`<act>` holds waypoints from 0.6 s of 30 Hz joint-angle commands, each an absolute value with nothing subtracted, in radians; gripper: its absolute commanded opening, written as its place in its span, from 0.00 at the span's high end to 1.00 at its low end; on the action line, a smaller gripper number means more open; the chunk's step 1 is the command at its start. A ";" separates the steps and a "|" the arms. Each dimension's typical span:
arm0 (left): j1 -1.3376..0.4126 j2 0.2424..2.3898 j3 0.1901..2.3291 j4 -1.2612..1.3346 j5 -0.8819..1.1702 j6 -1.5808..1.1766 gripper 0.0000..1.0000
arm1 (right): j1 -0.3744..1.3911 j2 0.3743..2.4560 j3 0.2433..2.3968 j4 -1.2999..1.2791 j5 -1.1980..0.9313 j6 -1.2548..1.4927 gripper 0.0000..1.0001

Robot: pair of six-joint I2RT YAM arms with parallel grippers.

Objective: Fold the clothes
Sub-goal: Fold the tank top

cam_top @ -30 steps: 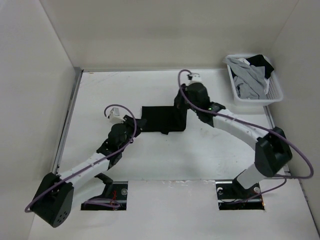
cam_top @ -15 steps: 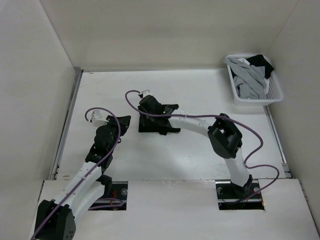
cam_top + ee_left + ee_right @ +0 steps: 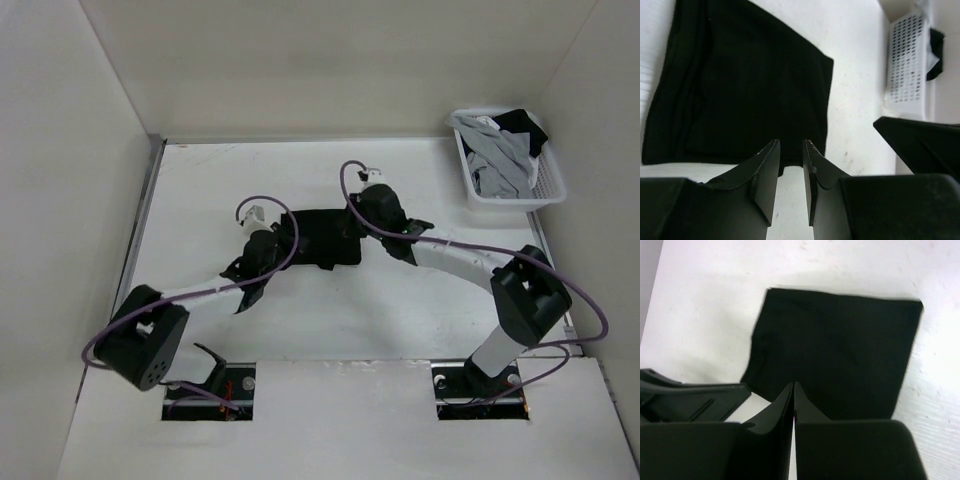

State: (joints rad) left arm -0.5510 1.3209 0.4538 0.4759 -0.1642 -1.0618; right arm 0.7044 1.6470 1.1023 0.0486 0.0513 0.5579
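Note:
The clothes, a black T-shirt (image 3: 322, 238), lie folded into a small rectangle in the middle of the white table (image 3: 230, 180). My left gripper (image 3: 287, 235) is at the shirt's left edge. In the left wrist view this gripper (image 3: 790, 146) is open, its tips just over the hem of the shirt (image 3: 750, 90), with bare table showing between the fingers (image 3: 767, 165). My right gripper (image 3: 352, 226) hovers at the shirt's right side. In the right wrist view this gripper (image 3: 793, 386) is shut, tips over the near edge of the shirt (image 3: 840, 345). I cannot tell whether any fabric is pinched.
A white mesh basket (image 3: 545, 185) stands at the back right, holding a light grey garment (image 3: 498, 155) and a dark one (image 3: 522, 122). The basket (image 3: 907, 60) also shows in the left wrist view. White walls close in the table on three sides.
My left arm has swung in from the left to the shirt's left edge. My right arm has drawn back from the shirt's left side to its right side, and its jaws have closed.

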 commanded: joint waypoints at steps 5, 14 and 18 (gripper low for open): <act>-0.513 1.486 0.439 0.627 -0.164 -1.065 0.78 | 0.639 1.678 0.894 0.327 -0.121 0.686 0.95; -0.424 1.563 0.347 0.682 -0.091 -1.086 0.78 | 0.610 1.747 0.747 0.410 -0.109 0.804 0.95; -0.403 1.433 0.304 0.690 -0.075 -1.077 0.77 | 0.590 1.709 0.716 0.413 -0.118 0.816 0.93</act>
State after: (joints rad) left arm -0.4191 1.5249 0.3450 0.6769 -0.0856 -1.0874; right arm 0.6064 1.7363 0.7368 0.3561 -0.1162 0.7902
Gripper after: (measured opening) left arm 0.222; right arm 0.063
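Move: The tank top lies folded flat. Its near right corner is about 5 cm back, 5 cm right and 13 cm below the right hand; the strap bump on its near edge is 5 cm back and 4 cm left of that hand, equally low. Its near left corner is level with the left hand, about 5 cm left and 9 cm below; the near right corner is 16 cm to that hand's right and level with it. Right hand sinks about 12 cm, drifting back-right, left about 7 cm, drifting left, towards the tank top's near corners. ##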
